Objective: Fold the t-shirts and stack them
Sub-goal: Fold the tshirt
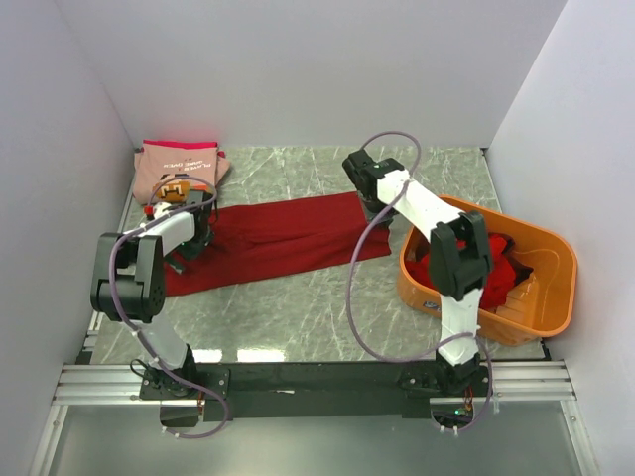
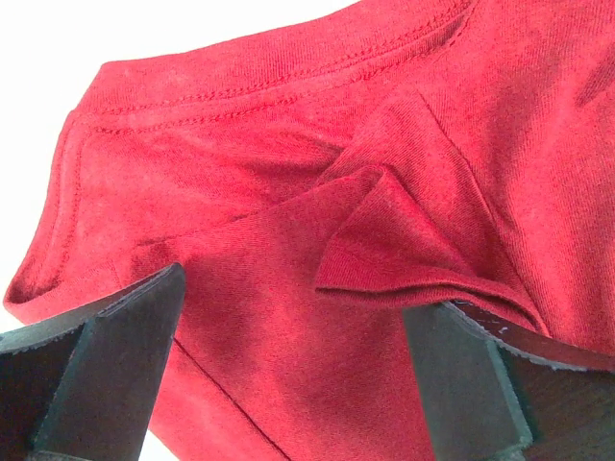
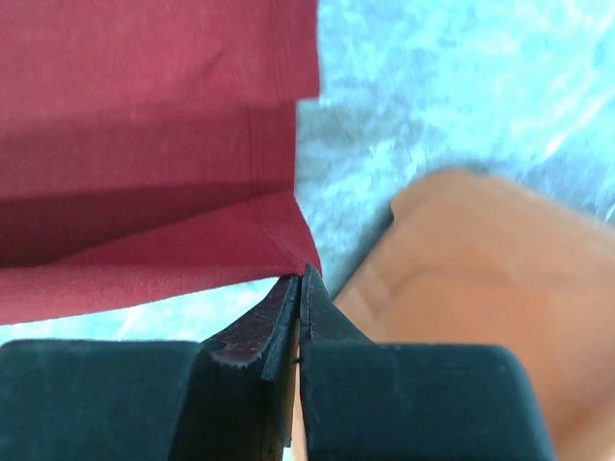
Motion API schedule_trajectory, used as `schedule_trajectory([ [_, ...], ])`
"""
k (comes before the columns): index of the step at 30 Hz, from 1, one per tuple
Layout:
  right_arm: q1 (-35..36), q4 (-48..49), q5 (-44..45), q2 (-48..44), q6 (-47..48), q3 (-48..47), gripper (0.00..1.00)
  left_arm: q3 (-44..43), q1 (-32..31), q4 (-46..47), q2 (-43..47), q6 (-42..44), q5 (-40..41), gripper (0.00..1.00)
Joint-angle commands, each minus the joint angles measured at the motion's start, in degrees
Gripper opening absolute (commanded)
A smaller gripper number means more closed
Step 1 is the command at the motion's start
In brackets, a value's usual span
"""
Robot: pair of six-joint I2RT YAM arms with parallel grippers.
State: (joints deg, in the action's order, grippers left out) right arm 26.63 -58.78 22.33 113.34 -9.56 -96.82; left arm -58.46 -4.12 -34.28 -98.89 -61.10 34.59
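A dark red t-shirt (image 1: 278, 238), folded into a long strip, lies across the table's middle. My left gripper (image 1: 193, 236) is open over its left, collar end. In the left wrist view (image 2: 300, 307) both fingers straddle the red cloth (image 2: 240, 192), and a small fold lies on the right finger (image 2: 480, 384). My right gripper (image 1: 372, 208) is at the strip's right end. Its jaws (image 3: 301, 279) are shut with the shirt's corner (image 3: 279, 240) running into the tips. A pink folded t-shirt (image 1: 179, 161) lies at the back left.
An orange plastic tub (image 1: 556, 297) stands at the right with more dark red shirts (image 1: 506, 268) inside; its wall also shows in the right wrist view (image 3: 480, 259). White walls enclose the marble table (image 1: 298, 317) on three sides.
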Motion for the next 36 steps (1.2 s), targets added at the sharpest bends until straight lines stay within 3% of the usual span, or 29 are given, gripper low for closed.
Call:
schedule_trajectory([
  [1, -1.41, -1.77, 1.14, 5.30, 4.90, -5.99, 0.04, -2.71, 0.43, -0.17, -1.48, -0.25, 2.15, 0.99],
  [5, -3.77, -0.37, 1.58, 13.81, 6.92, -15.75, 0.06, -3.86, 0.60, -0.78, -2.09, -0.95, 2.68, 0.99],
  [7, -4.57, -5.16, 3.67, 17.51, 6.06, -24.97, 0.23, -5.17, 0.60, -1.83, -2.44, -1.30, 2.94, 0.99],
  [9, -4.92, -7.74, 8.77, 21.74, 4.38, -31.91, 0.48, -5.96, 0.60, -2.28, -2.45, -1.65, 3.29, 0.99],
  [10, -4.84, -8.62, 8.96, 22.18, 4.38, -32.81, 0.52, -6.49, 0.60, -2.45, -2.45, -1.57, 3.21, 0.99],
  [12, -4.75, -6.88, 6.26, 20.09, 4.29, -30.04, 0.56, -6.93, 0.60, -2.81, -2.45, -1.65, 3.12, 0.99],
  [17, -3.08, 8.05, -6.22, 7.87, 7.18, -14.92, 0.58, -6.67, 0.60, -2.63, -2.01, -1.92, 2.76, 1.00],
  [18, -2.73, 9.72, -8.68, 7.08, 7.19, -12.37, 0.69, -6.76, 0.60, -2.54, -2.27, -2.00, 2.42, 1.00],
  [22, -0.71, 13.96, -19.23, 9.95, 6.32, -13.39, 0.71, -6.93, 0.60, -2.28, -3.59, -2.53, 1.10, 0.99],
  [30, 0.88, 14.05, -22.15, 20.69, 3.33, -22.80, 0.72, -5.36, 0.08, -1.40, -4.99, -3.23, -1.19, 0.99],
  [36, 0.88, 17.56, -24.00, 17.10, 0.86, -9.22, 0.72, -2.98, -0.89, -1.13, -4.38, -3.76, -2.16, 0.99],
])
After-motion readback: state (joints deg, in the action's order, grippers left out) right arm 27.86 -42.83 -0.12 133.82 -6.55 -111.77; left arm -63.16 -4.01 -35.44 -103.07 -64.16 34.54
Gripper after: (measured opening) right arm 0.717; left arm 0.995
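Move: The right hand holds the t-shirt's right edge, which hangs from its tips. The patch of t-shirt it heads for, near the far edge, lies about 8 cm ahead, 12 cm left and 9 cm below. The orange bin's middle is some 24 cm to the right and 6 cm back, about 5 cm below. From the left hand that patch lies roughly 11 cm ahead and 36 cm right, about level in height. The right hand swings 10 cm forward, releasing the t-shirt's edge, then sweeps 13 cm left and sinks, open. ##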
